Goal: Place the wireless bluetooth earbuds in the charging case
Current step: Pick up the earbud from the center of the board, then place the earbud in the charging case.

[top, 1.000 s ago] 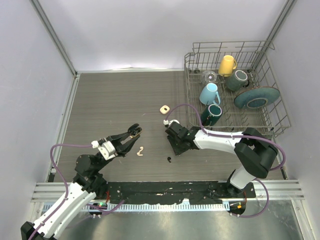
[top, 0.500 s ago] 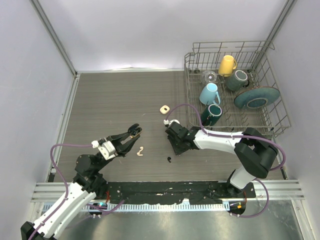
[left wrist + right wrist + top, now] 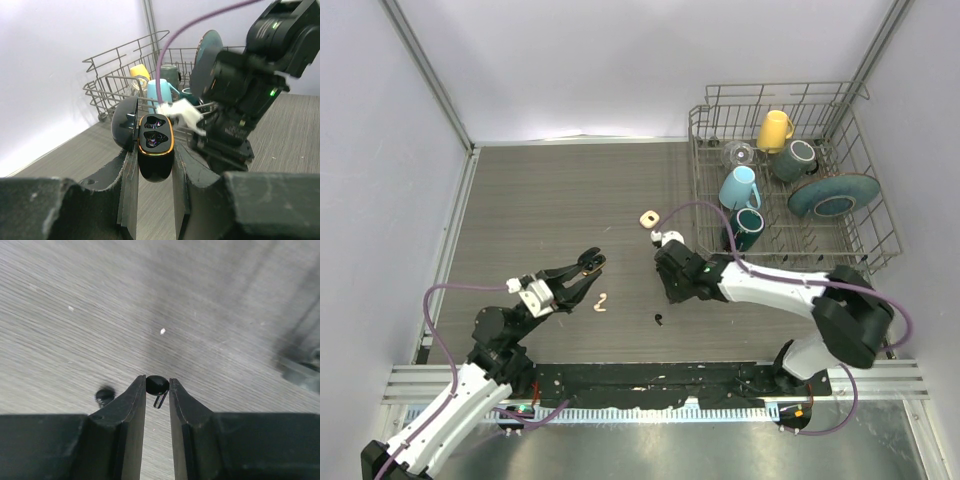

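My left gripper (image 3: 588, 263) (image 3: 155, 152) is shut on the black charging case (image 3: 156, 142), held above the table with its lid swung open and its orange-rimmed wells showing. My right gripper (image 3: 670, 290) (image 3: 157, 383) points down at the table just right of the case. It is shut on a black earbud (image 3: 157, 385), whose short stem hangs between the fingers. A second black earbud (image 3: 660, 320) (image 3: 104, 396) lies on the table close by. Two cream-white earbuds lie below the left gripper's tips.
A small cream ring-shaped object (image 3: 649, 217) lies mid-table. A wire dish rack (image 3: 695, 150) (image 3: 115, 75) with mugs, a glass and a plate stands at the back right. In the left wrist view the right arm (image 3: 240, 100) looms just beyond the case.
The right gripper's jaws have closed onto the black earbud, and that arm has shifted slightly, its elbow swinging right. The left arm and case have stayed put.
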Robot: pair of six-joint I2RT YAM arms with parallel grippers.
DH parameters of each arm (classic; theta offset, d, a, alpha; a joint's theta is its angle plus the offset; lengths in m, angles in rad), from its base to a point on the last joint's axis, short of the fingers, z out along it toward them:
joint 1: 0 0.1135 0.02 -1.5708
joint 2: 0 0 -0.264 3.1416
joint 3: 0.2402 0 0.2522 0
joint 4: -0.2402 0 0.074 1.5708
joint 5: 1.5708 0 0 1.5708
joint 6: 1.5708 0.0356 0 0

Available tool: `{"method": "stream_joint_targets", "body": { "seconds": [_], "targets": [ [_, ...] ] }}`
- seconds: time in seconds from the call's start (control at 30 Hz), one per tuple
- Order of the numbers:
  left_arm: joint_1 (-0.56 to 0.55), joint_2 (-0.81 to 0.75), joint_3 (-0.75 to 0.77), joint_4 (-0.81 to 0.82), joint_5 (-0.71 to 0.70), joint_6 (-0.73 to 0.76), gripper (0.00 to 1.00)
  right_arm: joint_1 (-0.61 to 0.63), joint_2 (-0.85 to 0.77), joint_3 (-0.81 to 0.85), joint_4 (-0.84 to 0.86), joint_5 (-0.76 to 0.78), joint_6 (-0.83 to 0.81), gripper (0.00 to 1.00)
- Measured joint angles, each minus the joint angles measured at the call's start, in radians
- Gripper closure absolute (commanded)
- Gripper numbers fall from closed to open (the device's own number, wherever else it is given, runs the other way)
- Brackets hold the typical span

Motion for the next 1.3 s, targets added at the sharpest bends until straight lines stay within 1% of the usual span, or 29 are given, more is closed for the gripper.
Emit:
{"method": "stream_joint_targets", "body": {
  "seconds": [0.13,0.3,0.43,0.67,0.93,1.3],
  "targets": [
    [0.0,0.016,0.0,0.002,0.003,-0.006,1.0,0.019,-0.174,-0.008,0.045,0.071,-0.006,0.99],
    [0.0,0.024,0.0,0.012,0.019,-0.01,1.0,0.048,-0.454,-0.033,0.226,0.127,-0.054,0.99],
    [0.0,0.039,0.003,0.029,0.034,-0.01,1.0,0.066,-0.554,-0.043,0.38,0.129,-0.111,0.99],
    [0.0,0.088,0.014,0.047,0.056,-0.011,1.0,0.115,-0.524,-0.043,0.543,0.093,-0.209,0.99],
    [0.0,0.109,0.038,0.051,0.056,-0.015,1.0,0.224,-0.46,-0.039,0.694,0.073,-0.337,0.99],
    [0.0,0.143,0.057,0.055,0.051,-0.015,1.0,0.334,-0.422,-0.041,0.906,0.134,-0.498,0.99]
  ]
}}
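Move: The black earbud is already pinched in the right fingertips, just clear of the table. The open charging case it goes to, still held by the left hand, is about 15 cm to the right hand's left, 2 cm back and 23 cm higher. The other black earbud lies 4 cm back, 3 cm left; the white earbuds some 15 cm left and 1 cm back. From the left hand the held earbud is roughly 16 cm right, 3 cm ahead and 22 cm below. The pinched earbud is carried by the right hand fast and almost straight up for some 25 cm, then left and slightly back towards the charging case while still climbing a little. Meanwhile the wrist swings through about 75 degrees, from steeply down to nearly level, pointing left and forward; the fingers keep their grip. The left hand keeps hold of the case, easing slightly to its right. ##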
